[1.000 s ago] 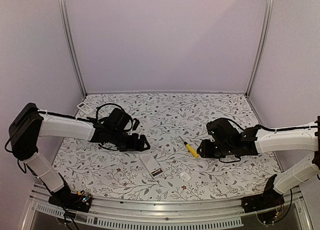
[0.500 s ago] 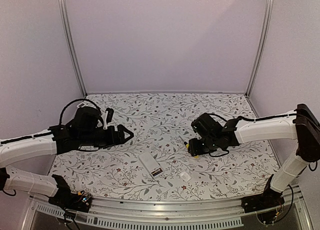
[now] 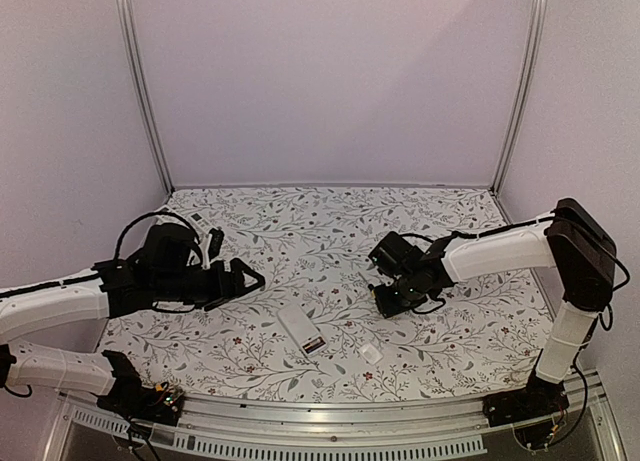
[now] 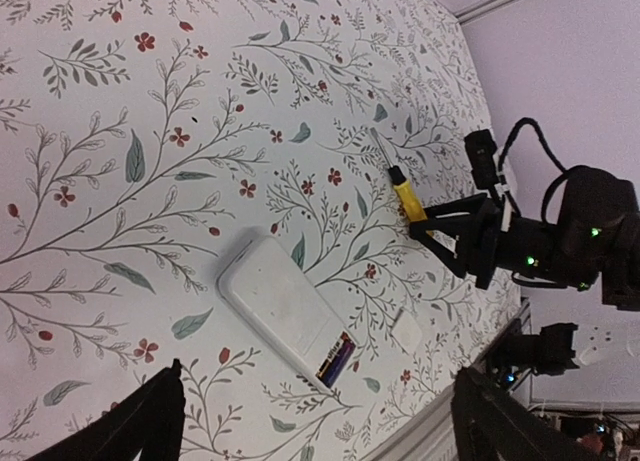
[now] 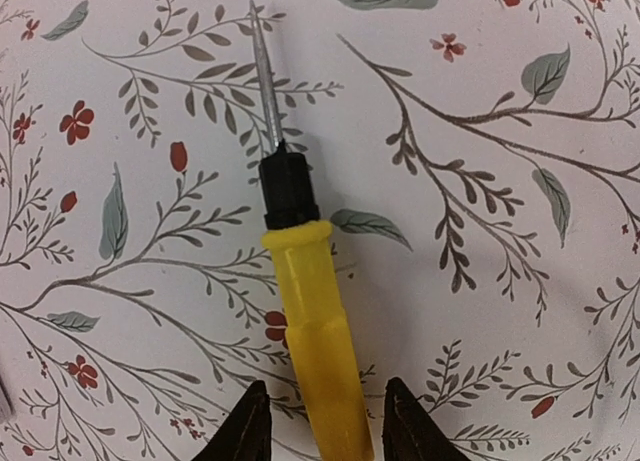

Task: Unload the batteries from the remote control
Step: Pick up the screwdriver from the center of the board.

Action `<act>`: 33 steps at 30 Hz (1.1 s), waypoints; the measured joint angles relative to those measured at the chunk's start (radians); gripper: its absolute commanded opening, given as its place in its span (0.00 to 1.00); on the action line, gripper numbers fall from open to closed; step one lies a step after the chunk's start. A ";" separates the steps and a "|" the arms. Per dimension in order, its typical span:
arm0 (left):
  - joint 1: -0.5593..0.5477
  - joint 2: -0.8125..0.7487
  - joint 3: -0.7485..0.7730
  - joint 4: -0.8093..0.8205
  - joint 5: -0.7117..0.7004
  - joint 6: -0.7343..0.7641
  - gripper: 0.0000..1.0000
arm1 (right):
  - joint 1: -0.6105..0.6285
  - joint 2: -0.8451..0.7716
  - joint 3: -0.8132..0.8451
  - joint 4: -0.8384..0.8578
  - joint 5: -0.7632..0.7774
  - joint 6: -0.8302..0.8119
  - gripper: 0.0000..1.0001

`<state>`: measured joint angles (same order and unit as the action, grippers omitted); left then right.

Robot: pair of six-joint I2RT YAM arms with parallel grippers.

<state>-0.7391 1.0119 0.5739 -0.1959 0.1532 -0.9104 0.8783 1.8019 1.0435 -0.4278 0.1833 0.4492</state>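
Note:
The white remote control lies face down near the table's front, its compartment uncovered. The batteries sit in that compartment as a dark and orange patch. My left gripper hangs open to the left of the remote, well apart from it; its fingertips frame the bottom of the left wrist view. My right gripper is down over the yellow-handled screwdriver. Its jaws straddle the handle, with a gap showing on each side. The screwdriver lies flat on the table.
A small white cover plate lies right of the remote near the front edge, also the cover plate in the left wrist view. A small white object sits at the back left. Walls close in the table on three sides.
The left arm drew back to the left, away from the remote. The right gripper travelled left and came down over the screwdriver's handle.

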 measured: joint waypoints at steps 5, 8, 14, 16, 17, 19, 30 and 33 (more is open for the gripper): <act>0.000 0.005 0.000 0.000 0.017 0.000 0.92 | 0.000 0.008 0.005 -0.006 0.000 -0.010 0.32; 0.000 0.005 0.000 0.001 0.022 0.000 0.92 | 0.000 0.013 0.006 -0.008 0.000 -0.016 0.31; 0.000 0.005 0.000 0.004 0.037 0.000 0.92 | 0.000 0.021 0.010 -0.011 0.006 -0.022 0.21; 0.000 0.005 0.000 0.008 0.043 0.000 0.92 | 0.000 0.021 0.010 -0.010 0.010 -0.020 0.16; 0.000 0.005 0.000 0.011 0.047 0.000 0.92 | 0.000 0.021 0.010 -0.009 0.011 -0.020 0.15; 0.000 0.004 0.000 0.019 0.053 0.001 0.92 | 0.000 0.021 0.010 -0.008 0.019 -0.018 0.11; 0.000 -0.063 0.000 0.172 0.184 0.014 0.92 | -0.001 -0.167 -0.005 0.001 -0.122 -0.024 0.00; -0.002 -0.060 0.007 0.219 0.248 0.038 0.92 | -0.001 -0.277 -0.008 0.027 -0.267 -0.041 0.00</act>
<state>-0.7406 0.9516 0.5808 0.0235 0.4015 -0.8726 0.8776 1.5249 1.0355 -0.4007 -0.0834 0.4084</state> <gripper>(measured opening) 0.925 0.146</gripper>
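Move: The right hand is already down around the rear of the screwdriver's yellow handle; the screwdriver's middle lies about 3 cm ahead, 2 cm left and 1 cm below. The remote control lies roughly 18 cm left and 7 cm back, its white battery cover about 4 cm left and 12 cm back, both near table height. From the left hand the screwdriver is some 25 cm right, 8 cm ahead and 13 cm below. Right fingers pinch the screwdriver's handle and lift about 10 cm, drifting left; the open left hand rises 7 cm. ##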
